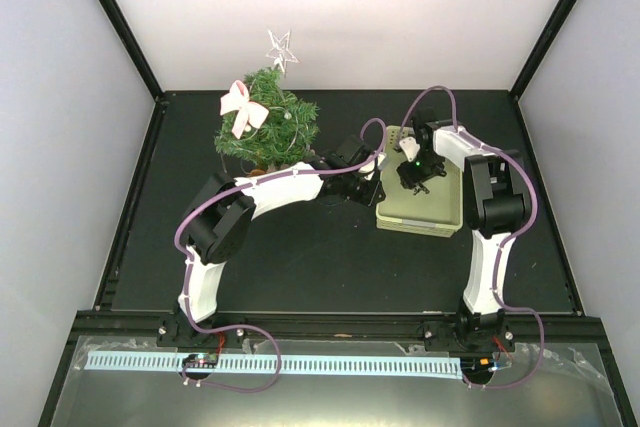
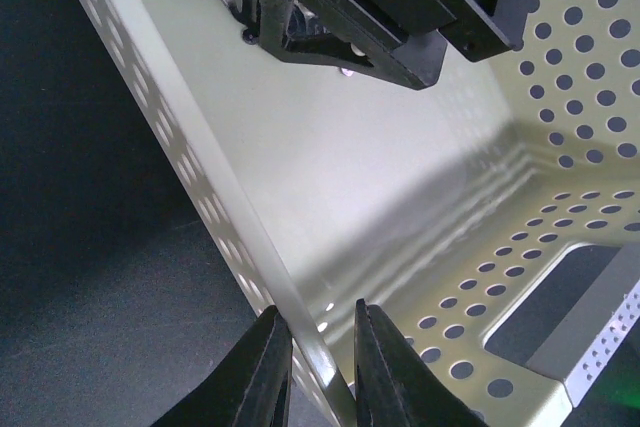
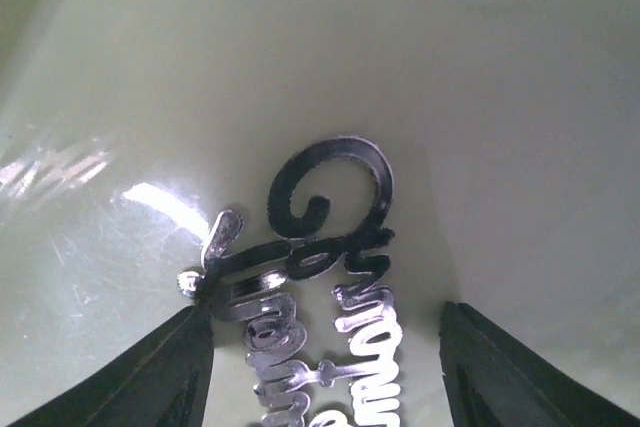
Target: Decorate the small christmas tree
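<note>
The small christmas tree (image 1: 268, 132) stands at the back left, wearing a pink bow (image 1: 241, 107) and a silver star (image 1: 281, 48) on top. A silver script ornament (image 3: 335, 277) lies flat on the floor of the pale green basket (image 3: 300, 57). My right gripper (image 3: 325, 312) hangs open just above it, one finger on each side, and reaches down into the basket (image 1: 415, 225) in the top view (image 1: 413, 175). My left gripper (image 2: 322, 367) is shut on the basket's left rim (image 2: 190, 162), which passes between its fingers. From above, this gripper (image 1: 375, 169) sits at the basket's left wall.
The basket has perforated walls and a handle cut-out (image 2: 560, 297). The right gripper's black body (image 2: 370, 17) fills the upper part of the left wrist view. Dark table (image 1: 300, 257) surrounds the basket, bounded by white walls and black frame posts.
</note>
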`<act>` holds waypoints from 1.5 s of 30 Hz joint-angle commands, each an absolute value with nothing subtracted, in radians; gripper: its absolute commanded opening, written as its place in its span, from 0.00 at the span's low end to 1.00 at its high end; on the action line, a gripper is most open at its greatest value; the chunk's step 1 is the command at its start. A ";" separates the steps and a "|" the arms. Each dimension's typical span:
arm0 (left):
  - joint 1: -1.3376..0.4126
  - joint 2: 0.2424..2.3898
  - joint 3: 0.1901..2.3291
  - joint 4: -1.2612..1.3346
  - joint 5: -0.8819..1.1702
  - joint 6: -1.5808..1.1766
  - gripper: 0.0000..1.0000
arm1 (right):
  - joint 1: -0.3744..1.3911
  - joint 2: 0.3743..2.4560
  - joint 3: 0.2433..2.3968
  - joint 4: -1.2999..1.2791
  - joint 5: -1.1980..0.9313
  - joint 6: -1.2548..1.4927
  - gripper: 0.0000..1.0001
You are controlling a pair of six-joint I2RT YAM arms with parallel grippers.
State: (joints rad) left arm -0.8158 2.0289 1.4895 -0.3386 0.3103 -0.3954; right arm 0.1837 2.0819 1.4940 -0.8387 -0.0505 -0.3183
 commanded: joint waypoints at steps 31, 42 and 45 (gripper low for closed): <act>-0.821 2.019 1.571 -0.321 0.325 -0.359 0.18 | 0.079 1.988 1.424 -0.727 -0.512 -0.052 0.33; -0.821 2.023 1.561 -0.310 0.325 -0.364 0.18 | 0.078 1.966 1.303 -0.625 -0.756 -0.003 0.30; -0.821 2.023 1.556 -0.306 0.328 -0.368 0.18 | 0.078 1.962 1.281 -0.585 -0.793 0.021 0.30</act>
State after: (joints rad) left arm -0.8158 2.0289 1.5337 -0.3424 0.3115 -0.3775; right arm 0.0795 1.9915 1.3029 -0.6613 -0.6899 -0.0193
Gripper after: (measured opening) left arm 0.181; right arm 0.300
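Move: The black script ornament lies on the basket floor right between the right hand's open fingers, its middle some 1 cm below the hand point and level with it both ways. The basket's left wall runs about 9 cm to that hand's left, its middle some 3 cm higher; the near end wall is roughly 11 cm back, also about 3 cm up. From the left hand, already gripping the left rim, the ornament is about 10 cm right, 3 cm ahead and 8 cm lower. The right hand stays almost still over the basket floor while its fingers close on the script ornament, then lifts it about 3 cm and carries it some 5 cm left towards the basket's left wall, drawing back a little at the end as the wrist rolls nearly 40 degrees, so that the fingertips swing to point down and left, with a slight clockwise turn. Partway through, the left hand, keeping its pinch on the left rim, rises a little under 2 cm and eases slightly right and forward. ##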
